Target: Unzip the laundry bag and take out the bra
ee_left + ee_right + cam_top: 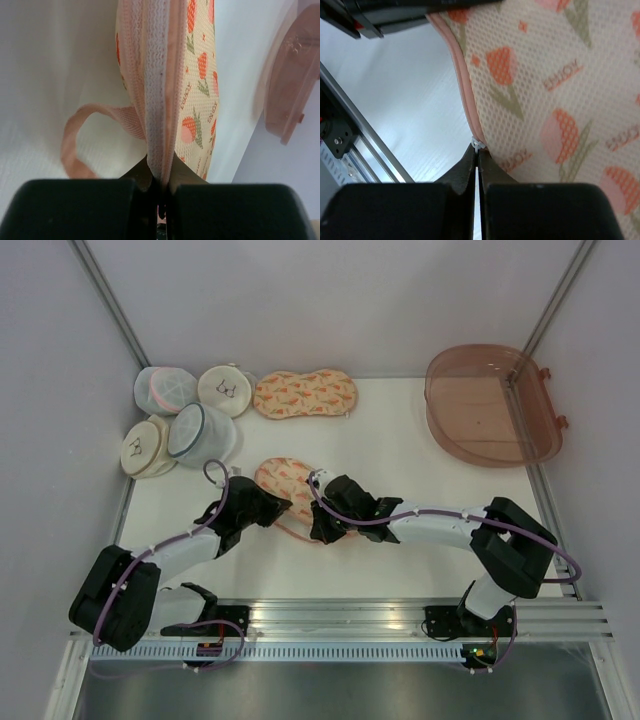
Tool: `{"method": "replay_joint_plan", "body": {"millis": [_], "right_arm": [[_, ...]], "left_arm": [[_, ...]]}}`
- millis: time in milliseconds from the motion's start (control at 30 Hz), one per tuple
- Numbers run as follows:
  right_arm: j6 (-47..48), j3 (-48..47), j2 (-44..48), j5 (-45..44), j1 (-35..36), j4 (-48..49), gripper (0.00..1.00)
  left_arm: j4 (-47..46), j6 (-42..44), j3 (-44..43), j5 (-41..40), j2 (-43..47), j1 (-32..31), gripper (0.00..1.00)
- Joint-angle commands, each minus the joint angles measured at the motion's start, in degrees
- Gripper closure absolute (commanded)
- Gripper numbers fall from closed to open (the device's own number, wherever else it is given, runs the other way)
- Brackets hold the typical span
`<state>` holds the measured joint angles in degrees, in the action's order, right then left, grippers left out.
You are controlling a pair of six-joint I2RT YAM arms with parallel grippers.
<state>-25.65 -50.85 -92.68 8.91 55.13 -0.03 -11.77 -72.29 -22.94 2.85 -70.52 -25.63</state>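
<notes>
The peach laundry bag (pixel 285 478) with orange print lies on the table between my two grippers. My left gripper (pixel 272 508) is shut on the bag's pink zipper edge (pixel 159 100), with a pink loop strap (pixel 75 135) hanging to the left. My right gripper (pixel 322 525) is shut on the small white zipper pull (pixel 478 145) at the bag's pink edging (pixel 465 85); the printed mesh (pixel 560 90) fills that view. The bra is hidden.
A second peach case (pixel 305 394) lies at the back. Several round white mesh pouches (pixel 185 415) sit at the back left. A brown plastic lidded tub (pixel 490 405) stands at the back right. The metal rail (pixel 400 615) runs along the near edge.
</notes>
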Motion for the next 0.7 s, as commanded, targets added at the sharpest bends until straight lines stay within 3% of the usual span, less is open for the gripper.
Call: {"method": "replay_joint_plan", "body": {"millis": [0,200,300,533,667], "right_arm": [[1.04,-1.1,2.86,-0.3,0.32,-4.09,0.99],[1.83,0.66,4.27,-0.99,0.33,-6.99,1.0],[2.18,1.54,4.27,-3.18,0.32,-8.66,0.99],[1.57,-1.7,-3.1,-16.54,0.32,-17.79,1.0],[0.6,-2.5,-4.26,-25.92,0.24,-20.09,1.0]], "left_arm": [[1.48,3.56,-3.51,-7.95,0.21,0.93,0.98],[1.84,9.43,-7.11,-6.29,-3.65,4.26,0.98],[1.92,15.75,-10.27,-1.11,-7.5,6.9,0.98],[8.06,27.81,-19.93,11.72,-16.74,12.09,0.98],[13.77,35.01,-24.43,12.71,-20.26,12.53,0.98]]}}
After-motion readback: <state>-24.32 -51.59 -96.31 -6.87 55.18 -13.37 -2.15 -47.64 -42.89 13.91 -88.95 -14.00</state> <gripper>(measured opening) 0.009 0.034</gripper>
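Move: The laundry bag is already pinched at its piped edge by both hands: its middle lies about 4 cm right of the left hand, 1 cm ahead and 4 cm lower, and about 9 cm ahead, 4 cm left and 4 cm below the right hand. Its pink strap loop is some 6 cm back and 1 cm right of the left hand. A second printed bag lies roughly 32 cm ahead and 4 cm right of the left hand, about 5 cm lower. The laundry bag's piped edge is drawn out between the two shut grippers. The left keeps its pinch and goes about 7 cm forward and a little left, turning slightly clockwise; the right starts slowly, then speeds up rightward and down towards the table, some 7 cm across and 5 cm lower, tipping its fingers about 20 degrees further down and seeming to draw the zip slider along the edge. ##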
